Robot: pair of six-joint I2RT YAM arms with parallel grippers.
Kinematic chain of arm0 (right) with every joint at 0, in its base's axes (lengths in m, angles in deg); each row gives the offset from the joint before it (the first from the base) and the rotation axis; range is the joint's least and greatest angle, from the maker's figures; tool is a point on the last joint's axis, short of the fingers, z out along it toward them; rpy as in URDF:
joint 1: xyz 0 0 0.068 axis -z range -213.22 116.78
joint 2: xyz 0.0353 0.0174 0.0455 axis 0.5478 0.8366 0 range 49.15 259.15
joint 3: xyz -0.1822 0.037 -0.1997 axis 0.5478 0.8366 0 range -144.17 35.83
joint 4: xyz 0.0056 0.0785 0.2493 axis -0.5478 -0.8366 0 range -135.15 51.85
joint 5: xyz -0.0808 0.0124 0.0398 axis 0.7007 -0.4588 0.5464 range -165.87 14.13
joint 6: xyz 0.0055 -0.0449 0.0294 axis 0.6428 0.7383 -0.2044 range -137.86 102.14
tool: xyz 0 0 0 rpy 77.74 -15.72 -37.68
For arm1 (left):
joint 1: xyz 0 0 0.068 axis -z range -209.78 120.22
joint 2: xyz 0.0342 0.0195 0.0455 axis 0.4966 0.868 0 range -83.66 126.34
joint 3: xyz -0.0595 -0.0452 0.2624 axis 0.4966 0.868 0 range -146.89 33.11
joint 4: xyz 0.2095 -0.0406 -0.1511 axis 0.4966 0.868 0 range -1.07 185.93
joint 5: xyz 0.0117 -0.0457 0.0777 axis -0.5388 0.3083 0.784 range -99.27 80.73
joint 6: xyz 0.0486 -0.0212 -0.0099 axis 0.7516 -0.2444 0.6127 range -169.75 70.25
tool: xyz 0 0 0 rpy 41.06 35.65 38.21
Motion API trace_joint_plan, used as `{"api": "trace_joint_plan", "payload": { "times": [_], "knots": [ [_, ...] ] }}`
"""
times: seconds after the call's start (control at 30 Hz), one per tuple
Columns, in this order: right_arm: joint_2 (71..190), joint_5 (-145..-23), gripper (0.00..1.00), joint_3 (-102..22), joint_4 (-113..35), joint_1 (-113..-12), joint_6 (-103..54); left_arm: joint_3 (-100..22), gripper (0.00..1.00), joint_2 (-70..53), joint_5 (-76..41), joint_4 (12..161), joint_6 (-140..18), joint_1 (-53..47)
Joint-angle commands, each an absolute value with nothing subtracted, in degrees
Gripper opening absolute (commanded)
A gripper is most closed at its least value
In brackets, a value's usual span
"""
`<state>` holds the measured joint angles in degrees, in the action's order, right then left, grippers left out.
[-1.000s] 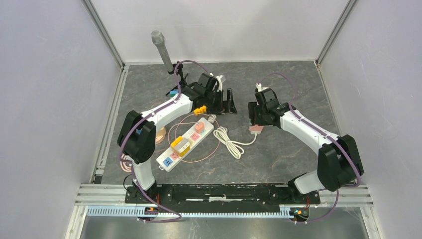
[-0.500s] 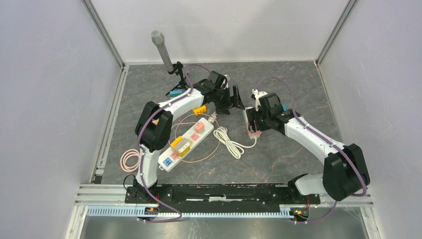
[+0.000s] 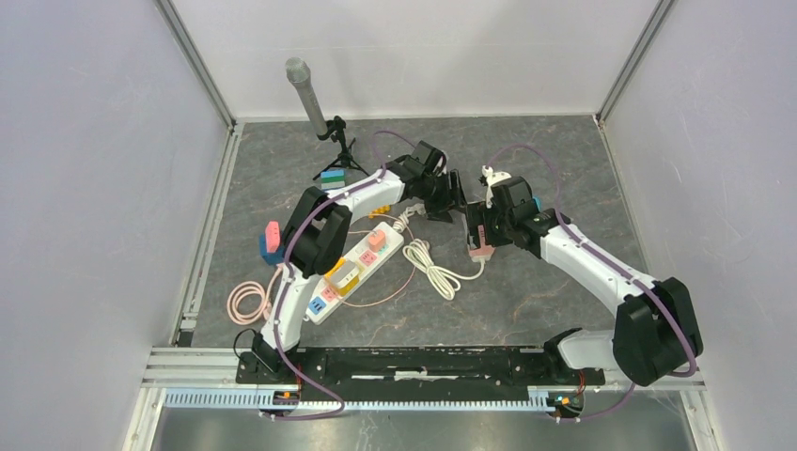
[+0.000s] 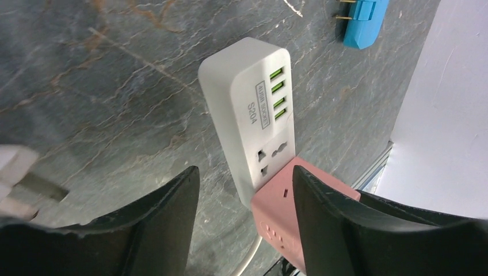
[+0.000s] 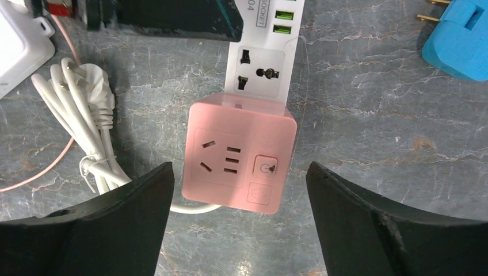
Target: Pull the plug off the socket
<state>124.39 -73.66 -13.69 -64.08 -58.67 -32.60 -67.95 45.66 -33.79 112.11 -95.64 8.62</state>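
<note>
A pink cube plug (image 5: 239, 155) is plugged into the end of a white socket block (image 5: 262, 69) with green USB ports, lying on the grey floor. My right gripper (image 5: 239, 169) is open, with a gap between each finger and the cube's sides. My left gripper (image 4: 244, 172) is open over the white socket block (image 4: 247, 115) where it meets the pink cube (image 4: 299, 218). In the top view both grippers, left (image 3: 449, 197) and right (image 3: 479, 230), meet mid-table, and the cube (image 3: 482, 248) shows below the right one.
A coiled white cord (image 5: 86, 126) lies left of the cube. A blue plug (image 5: 457, 34) lies to its right. A white power strip (image 3: 350, 272) with coloured plugs, a pink cable coil (image 3: 246, 301) and a microphone stand (image 3: 310, 94) are on the left.
My left arm has stretched to the right, bringing its gripper close to the right gripper over the socket block. The right gripper has shifted a little; the pink cube stays beneath it.
</note>
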Motion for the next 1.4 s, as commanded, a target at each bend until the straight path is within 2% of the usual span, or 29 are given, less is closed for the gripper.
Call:
{"api": "trace_joint_plan", "payload": {
  "times": [0.0, 0.17, 0.33, 0.37, 0.47, 0.63, 0.8, 1.3, 1.37],
  "knots": [
    [126.0, -72.2, 0.86, -14.4, -61.9, -58.9, -36.1, -71.6, 0.65, 48.4, -33.7, 109.8, -97.4, 9.7],
    [125.9, -73.0, 0.79, -13.2, -61.0, -58.9, -36.5, -72.0, 0.62, 50.0, -32.4, 109.8, -96.4, 10.6],
    [125.8, -73.0, 0.62, -12.0, -60.6, -59.2, -35.7, -71.0, 0.57, 51.6, -30.7, 111.2, -95.3, 11.1],
    [125.7, -72.0, 0.61, -12.1, -60.9, -59.6, -35.4, -70.9, 0.56, 52.0, -30.2, 111.9, -94.7, 11.2],
    [126.0, -68.7, 0.62, -12.6, -61.8, -60.2, -34.8, -70.1, 0.52, 53.0, -29.1, 114.0, -93.2, 11.4],
    [127.7, -66.1, 0.73, -12.5, -61.4, -60.9, -34.4, -66.3, 0.5, 52.4, -28.6, 114.1, -92.4, 11.7],
    [128.1, -65.8, 0.72, -11.7, -59.9, -61.2, -35.3, -63.5, 0.48, 51.7, -27.8, 114.1, -91.1, 12.0],
    [132.4, -62.2, 0.42, -9.8, -61.0, -64.9, -35.2, -61.5, 0.46, 51.8, -28.9, 113.4, -91.0, 12.1],
    [131.5, -62.5, 0.34, -9.5, -60.6, -64.9, -35.7, -61.3, 0.45, 51.8, -29.0, 113.4, -90.9, 12.1]
  ]
}}
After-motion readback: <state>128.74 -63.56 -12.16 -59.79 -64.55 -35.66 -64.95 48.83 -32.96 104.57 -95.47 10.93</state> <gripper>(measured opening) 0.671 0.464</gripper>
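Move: The pink plug, still in the white socket, sits just under my right hand, about 3 cm below and 1 cm ahead and left. The blue plug lies some 7 cm ahead and 11 cm right of that hand, and the white cable coil 10 cm left and 3 cm back, both about 7 cm lower. From my left hand the socket's middle is 3 cm right, 2 cm back and 5 cm down; the pink plug 4 cm right, 6 cm back, 3 cm down. My right hand sinks about 2 cm over the pink plug and closes on its sides, eases open a touch partway to settle lower, then grips again, tipping its left side slightly down. My left hand drops about 3.5 cm and goes nearly 2 cm right onto the white socket, fingers narrowing, one beside the left side, the other pressing on the top face. ##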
